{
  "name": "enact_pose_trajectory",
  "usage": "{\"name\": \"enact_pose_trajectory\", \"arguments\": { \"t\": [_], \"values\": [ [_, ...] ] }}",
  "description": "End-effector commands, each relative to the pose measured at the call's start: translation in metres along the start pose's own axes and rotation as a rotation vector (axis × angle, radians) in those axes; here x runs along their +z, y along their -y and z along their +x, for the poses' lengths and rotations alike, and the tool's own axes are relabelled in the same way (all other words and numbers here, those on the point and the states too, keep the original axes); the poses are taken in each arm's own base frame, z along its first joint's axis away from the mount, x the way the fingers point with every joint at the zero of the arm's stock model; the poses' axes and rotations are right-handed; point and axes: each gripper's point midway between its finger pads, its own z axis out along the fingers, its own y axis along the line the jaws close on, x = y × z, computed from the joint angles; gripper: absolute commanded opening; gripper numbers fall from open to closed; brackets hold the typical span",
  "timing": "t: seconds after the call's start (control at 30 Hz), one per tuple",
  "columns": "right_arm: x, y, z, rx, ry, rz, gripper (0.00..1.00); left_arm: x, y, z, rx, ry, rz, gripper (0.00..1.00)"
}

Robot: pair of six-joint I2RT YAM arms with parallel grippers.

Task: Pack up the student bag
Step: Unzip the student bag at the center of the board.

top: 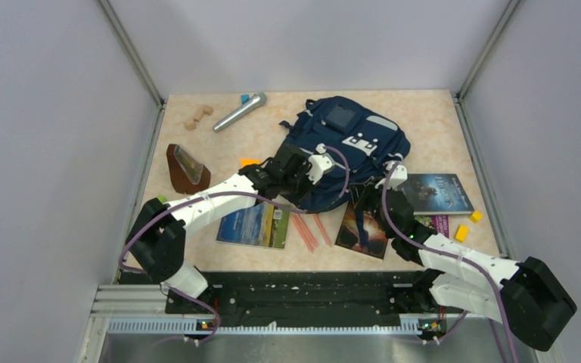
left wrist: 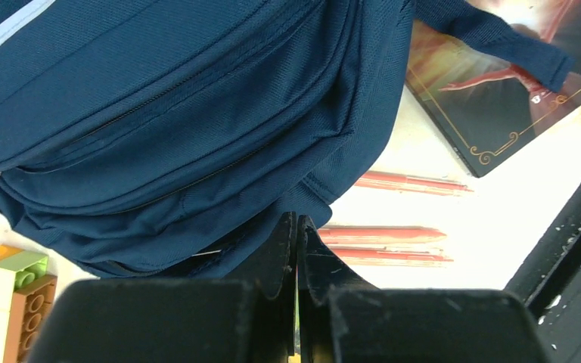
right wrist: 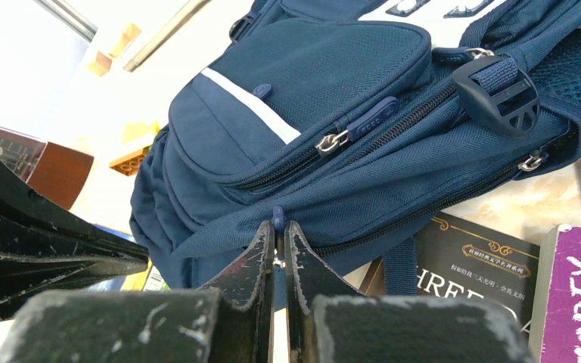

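The student bag [top: 348, 140], navy with light grey stripes, lies at the table's middle back. My left gripper [top: 302, 189] is at its lower left side. In the left wrist view that gripper [left wrist: 296, 219] is shut, its tips pinched together on the bottom hem of the bag [left wrist: 159, 113]. My right gripper [top: 374, 190] is at the bag's lower right side. In the right wrist view it [right wrist: 278, 227] is shut on a small blue zipper pull [right wrist: 277, 215] that sticks up between the tips, on the side of the bag [right wrist: 310, 91].
Several red pens [top: 306, 227] lie just below the bag. Books lie around it: a green one [top: 253, 225], a dark one [top: 363, 231] partly under a strap, another [top: 437, 193] at the right. A silver cylinder [top: 240, 111], wooden blocks [top: 197, 117] and a brown wedge [top: 187, 168] lie at the left.
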Motion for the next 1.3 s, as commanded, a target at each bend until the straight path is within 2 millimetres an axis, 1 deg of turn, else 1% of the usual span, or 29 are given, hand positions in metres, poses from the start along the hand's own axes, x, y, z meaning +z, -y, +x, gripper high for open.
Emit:
{"name": "enact_pose_trajectory", "arguments": {
  "t": [0.0,0.27,0.5,0.57,0.63,0.67,0.7,0.73,0.8,0.9,0.97,1.0,1.13,1.27],
  "values": [
    [-0.003,-0.020,-0.044,0.034,0.137,-0.058,0.00,-0.015,0.007,-0.039,-0.010,0.130,0.032,0.00],
    [-0.003,-0.034,-0.045,0.011,0.127,-0.129,0.00,-0.013,0.009,-0.040,-0.031,0.138,0.041,0.00],
    [-0.004,-0.055,-0.034,-0.001,0.099,-0.210,0.00,-0.014,0.008,-0.043,-0.035,0.153,0.036,0.00],
    [-0.003,-0.056,-0.032,0.003,0.095,-0.203,0.00,-0.015,0.005,-0.042,-0.022,0.147,0.018,0.00],
    [-0.002,-0.050,-0.032,0.018,0.097,-0.172,0.00,-0.017,-0.006,-0.035,0.018,0.116,-0.038,0.09],
    [-0.002,-0.047,-0.033,0.024,0.102,-0.156,0.00,-0.019,-0.016,-0.031,0.029,0.099,-0.092,0.15],
    [-0.003,-0.045,-0.033,0.029,0.106,-0.146,0.00,-0.022,-0.025,-0.028,0.034,0.091,-0.148,0.27],
    [-0.004,-0.044,-0.034,0.030,0.110,-0.142,0.00,-0.025,-0.033,-0.024,0.050,0.084,-0.198,0.42],
    [-0.006,-0.043,-0.037,0.033,0.119,-0.141,0.00,-0.031,-0.042,-0.021,0.093,0.090,-0.249,0.54],
    [-0.009,-0.043,-0.040,0.037,0.129,-0.143,0.00,-0.034,-0.045,-0.016,0.141,0.114,-0.275,0.61],
    [-0.011,-0.043,-0.042,0.041,0.133,-0.146,0.00,-0.034,-0.048,-0.013,0.171,0.120,-0.287,0.65],
    [-0.011,-0.043,-0.041,0.042,0.132,-0.147,0.00,-0.033,-0.050,-0.013,0.182,0.117,-0.295,0.73],
    [-0.012,-0.045,-0.041,0.051,0.132,-0.161,0.00,-0.020,-0.052,-0.011,0.176,0.082,-0.287,0.74],
    [-0.012,-0.046,-0.039,0.051,0.125,-0.166,0.00,-0.016,-0.063,-0.012,0.140,0.067,-0.343,0.74]
  ]
}}
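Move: My right fingers are already shut on the zipper pull. Some 13 cm left of them and 3 cm nearer to me is the bag's near-left edge, at my closed left fingertips. The Three Days book lies about 9 cm back, 3 cm right and 13 cm below the right hand. From the left hand the pull is 13 cm right and 3 cm ahead; the red pencils are 9 cm back, 2 cm right and 10 cm below. I keep the zipper pull pinched and draw it about 2 cm left towards my left hand and slightly back, then ease off a little to the right and lift 1.5 cm. My left hand first keeps its pinch at the bag's edge, tugging 1 cm right, then opens wide, lets go and swings some 5 cm left and 3 cm forward, its fingers tilting up about 15 degrees. ##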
